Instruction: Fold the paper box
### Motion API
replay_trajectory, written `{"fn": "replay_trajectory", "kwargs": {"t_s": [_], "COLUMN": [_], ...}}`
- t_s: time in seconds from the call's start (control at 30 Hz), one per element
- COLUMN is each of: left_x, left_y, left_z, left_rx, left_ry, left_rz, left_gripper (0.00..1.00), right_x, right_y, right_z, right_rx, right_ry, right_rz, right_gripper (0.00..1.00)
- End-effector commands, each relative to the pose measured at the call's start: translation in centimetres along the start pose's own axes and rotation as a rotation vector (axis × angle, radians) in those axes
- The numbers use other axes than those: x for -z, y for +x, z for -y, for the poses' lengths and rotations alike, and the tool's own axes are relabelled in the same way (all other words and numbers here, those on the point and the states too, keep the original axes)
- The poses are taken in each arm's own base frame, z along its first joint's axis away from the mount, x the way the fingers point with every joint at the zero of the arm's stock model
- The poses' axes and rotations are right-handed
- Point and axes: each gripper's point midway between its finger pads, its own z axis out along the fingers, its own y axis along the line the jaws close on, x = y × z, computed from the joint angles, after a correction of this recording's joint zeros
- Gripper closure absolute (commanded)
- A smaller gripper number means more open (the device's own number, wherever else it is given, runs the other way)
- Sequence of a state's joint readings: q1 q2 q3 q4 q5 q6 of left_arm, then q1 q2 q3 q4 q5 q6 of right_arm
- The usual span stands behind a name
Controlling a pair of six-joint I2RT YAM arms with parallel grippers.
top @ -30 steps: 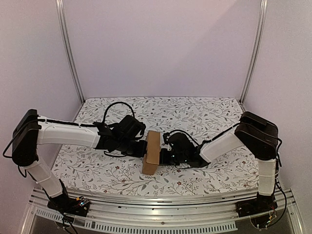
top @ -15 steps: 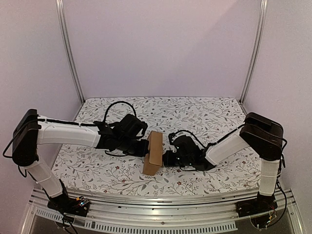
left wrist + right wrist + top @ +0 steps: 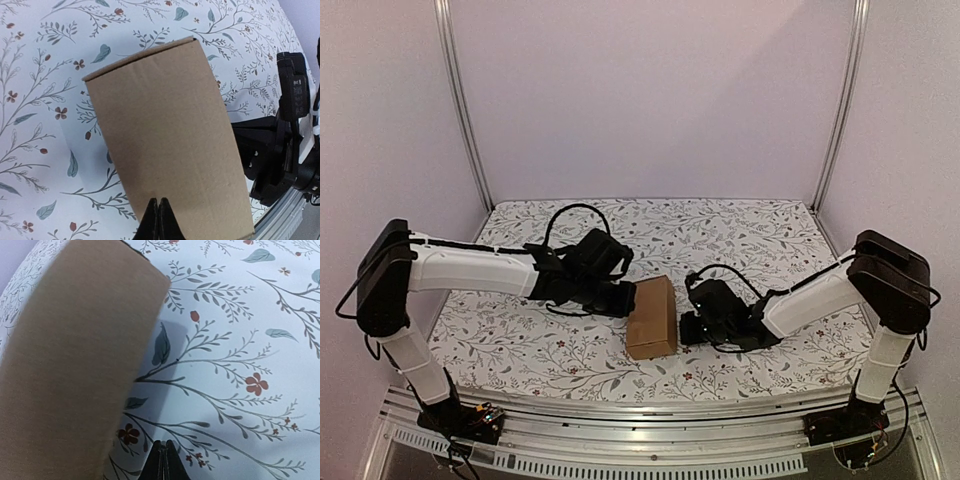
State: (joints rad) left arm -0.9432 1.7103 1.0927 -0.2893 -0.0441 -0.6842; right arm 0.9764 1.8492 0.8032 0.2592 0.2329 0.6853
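The paper box [image 3: 652,318] is a plain brown closed carton tilted on the floral cloth, tipping over to the right, between the two arms. My left gripper [image 3: 628,298] is shut, and its tips rest at the carton's upper left edge. In the left wrist view the closed fingertips [image 3: 158,201] sit over the box [image 3: 165,130] top face, holding nothing. My right gripper [image 3: 685,327] is shut just right of the carton. The right wrist view shows its tips [image 3: 163,444] over bare cloth, a small gap away from the box [image 3: 70,365] side.
A floral tablecloth [image 3: 740,240] covers the table. A metal rail [image 3: 640,408] runs along the near edge, and two upright frame posts [image 3: 460,100] [image 3: 840,100] stand at the back corners. The right arm's black wrist body [image 3: 280,150] shows beyond the carton.
The carton has gone from standing on its narrow side to leaning partway over to the right, not yet flat. The right gripper has drawn back to the right, and the left gripper followed the box rightward.
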Motion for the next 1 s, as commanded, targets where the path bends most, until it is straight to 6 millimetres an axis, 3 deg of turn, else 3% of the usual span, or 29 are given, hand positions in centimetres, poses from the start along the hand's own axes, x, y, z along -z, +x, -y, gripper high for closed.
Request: {"fn": "replay_trajectory", "kwargs": {"t_s": [0.0,0.2,0.43,0.6,0.87,0.9,0.97], "left_x": [-0.5,0.2,2.4,4.9,9.8,10.5,11.8], "left_y": [0.1,-0.6,-2.0,-3.3,-5.3,-5.5,-5.9], "left_z": [1.4,1.8,1.0,0.7,-0.4,-0.6,-0.9], "left_rx": [-0.02,-0.032,-0.072,-0.084,-0.12,-0.126,-0.142], "left_ry": [0.028,0.025,-0.045,-0.069,-0.139,-0.15,-0.167], "left_rz": [-0.012,0.0,0.04,0.091,0.177,0.185,0.204], "left_gripper": [1.0,1.0,0.99,0.77,0.49,0.46,0.41], "right_x": [2.1,5.5,8.8,11.1,15.2,15.8,16.7], "right_y": [2.2,0.2,-2.3,-4.0,-7.3,-7.7,-8.3], "right_z": [4.9,5.5,5.2,4.6,4.4,4.5,4.8], "right_rx": [0.098,0.131,0.17,0.193,0.235,0.247,0.258], "right_ry": [0.179,0.21,0.206,0.197,0.222,0.234,0.255], "right_rz": [-0.079,-0.028,0.036,0.058,0.124,0.131,0.147], "right_gripper": [0.97,0.95,0.84,0.73,0.33,0.26,0.03]}}
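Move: The box lies tipped over to the right but not yet flat, its right long edge still raised and a broad face turned up. Its middle is about 5 cm right of the left hand, roughly 1 cm back and 4 cm lower; the left hand's shut tips are over the face near its left edge. From the right hand, low beside the raised edge, the middle is some 8 cm left, level fore and aft, and 3 cm higher. The box's raised edge is let down as the right hand draws out from it, about 5 cm to the right and slightly back, low over the table, then climbs some 13 cm, still easing right and opening wide. The left hand, seeming to rest on the upper face, follows 1 cm right, then comes away upward about 10 cm and back left, fingers opening halfway. ##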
